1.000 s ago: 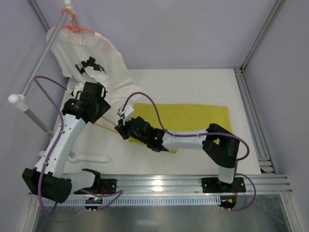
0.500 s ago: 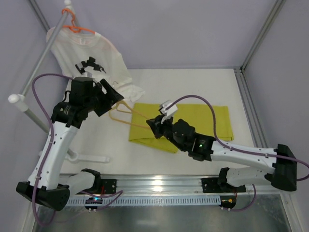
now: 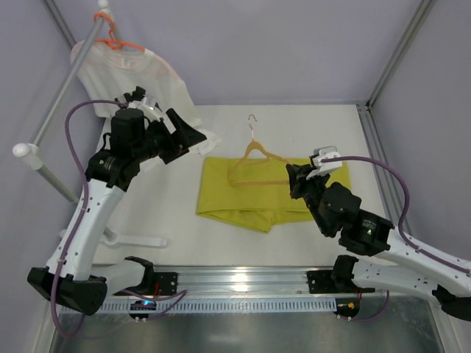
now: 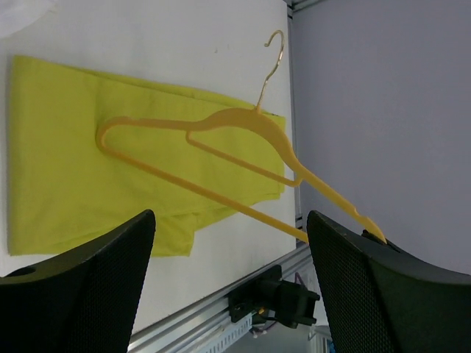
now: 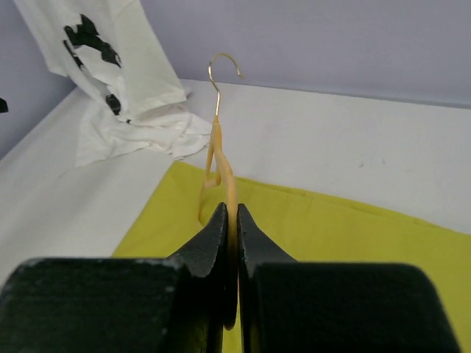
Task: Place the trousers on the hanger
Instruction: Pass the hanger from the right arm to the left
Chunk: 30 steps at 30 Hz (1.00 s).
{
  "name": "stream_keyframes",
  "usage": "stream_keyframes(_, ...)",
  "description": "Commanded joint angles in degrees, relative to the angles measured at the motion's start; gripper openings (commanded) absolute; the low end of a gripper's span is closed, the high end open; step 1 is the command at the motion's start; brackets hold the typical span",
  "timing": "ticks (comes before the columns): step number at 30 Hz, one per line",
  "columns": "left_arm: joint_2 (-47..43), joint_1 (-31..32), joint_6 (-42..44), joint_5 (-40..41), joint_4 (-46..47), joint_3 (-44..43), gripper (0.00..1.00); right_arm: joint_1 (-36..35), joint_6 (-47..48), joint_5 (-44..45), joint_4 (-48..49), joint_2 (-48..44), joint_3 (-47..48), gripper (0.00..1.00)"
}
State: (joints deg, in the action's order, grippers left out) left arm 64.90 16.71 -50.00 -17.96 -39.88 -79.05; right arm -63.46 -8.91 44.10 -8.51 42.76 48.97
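Note:
The trousers (image 3: 302,193) lie folded flat on the table, yellow-green, and also show in the left wrist view (image 4: 66,169) and the right wrist view (image 5: 346,235). The yellow hanger (image 3: 255,166) hangs over them, its metal hook (image 3: 252,121) pointing to the far side. My right gripper (image 3: 293,181) is shut on the hanger's right arm; the thin yellow bar (image 5: 222,158) runs out from between its jaws (image 5: 230,215). My left gripper (image 3: 185,137) is raised at the left, open and empty, apart from the hanger (image 4: 221,140). Nothing lies between its fingers (image 4: 81,287).
A white T-shirt (image 3: 136,81) with black print hangs on an orange hanger (image 3: 118,43) from a rail (image 3: 59,103) at the far left, its hem pooled on the table (image 5: 140,132). A white stand foot (image 3: 140,240) lies at the near left. Frame posts (image 3: 379,158) line the right edge.
My right gripper has carried the hanger to the right, over the trousers. My left gripper has opened wider, let the hanger's left end go and drawn up and away.

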Motion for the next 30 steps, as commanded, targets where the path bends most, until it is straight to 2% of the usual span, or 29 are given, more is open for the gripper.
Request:
stream_keyframes(1, 4.4, 1.7, 3.1, -5.4, 10.1, -0.5, 0.84, 1.7, 6.8, 4.9, -0.9, 1.8, 2.8, 0.04)
stream_keyframes(6, 13.1, 4.5, 4.1, -5.2, 11.6, -6.9, 0.84, 5.8, 13.1, 3.6, 5.5, 4.2, 4.8, 0.04)
stream_keyframes(8, 17.1, 4.9, 4.0, -4.9, 12.7, -8.4, 0.84, 9.7, 14.6, 0.4, 6.6, 5.7, 6.3, 0.04)
stream_keyframes(13, 25.1, 5.0, 4.3, -4.0, 15.3, -13.5, 0.84, 16.3, 18.0, -4.8, 11.0, 13.3, 10.6, 0.04)
stream_keyframes(18, 30.0, 5.0, 4.8, -3.8, 18.4, -17.5, 0.84, 19.0, 20.3, -7.3, 12.7, 19.2, 15.5, 0.04)
stream_keyframes(22, 33.7, 5.0, 4.4, -5.7, 23.5, -17.5, 0.84, 18.9, 17.1, -6.6, 14.9, 18.9, 9.0, 0.04)
stream_keyframes(30, 43.1, 7.0, 5.7, -10.3, 28.4, -17.8, 0.85, 18.8, 5.6, -9.8, 12.0, 5.4, -9.7, 0.04)
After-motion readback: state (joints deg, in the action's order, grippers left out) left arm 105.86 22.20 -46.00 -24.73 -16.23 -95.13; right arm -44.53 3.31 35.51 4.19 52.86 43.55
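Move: The hanger is gripped at one end by the right hand and reaches away forward and left, its middle about 11 cm ahead of that hand, 8 cm left and 5 cm below. From the open left hand the hanger's middle lies some 20 cm right, 5 cm ahead and 7 cm lower. The folded trousers lie about 12 cm ahead of the right hand and 32 cm below it. The hanging T-shirt is roughly 20 cm ahead of the left hand and 14 cm left. The right fingers keep their pinch on the hanger's end, carrying it some 10 cm forward with a small lift, then coming partly back and sinking about 8 cm, while the hand rolls left side down and turns clockwise. Still open and touching nothing, the left hand sweeps about 16 cm forward, 12 cm right and 9 cm down, closing the sideways gap to the hanger. ##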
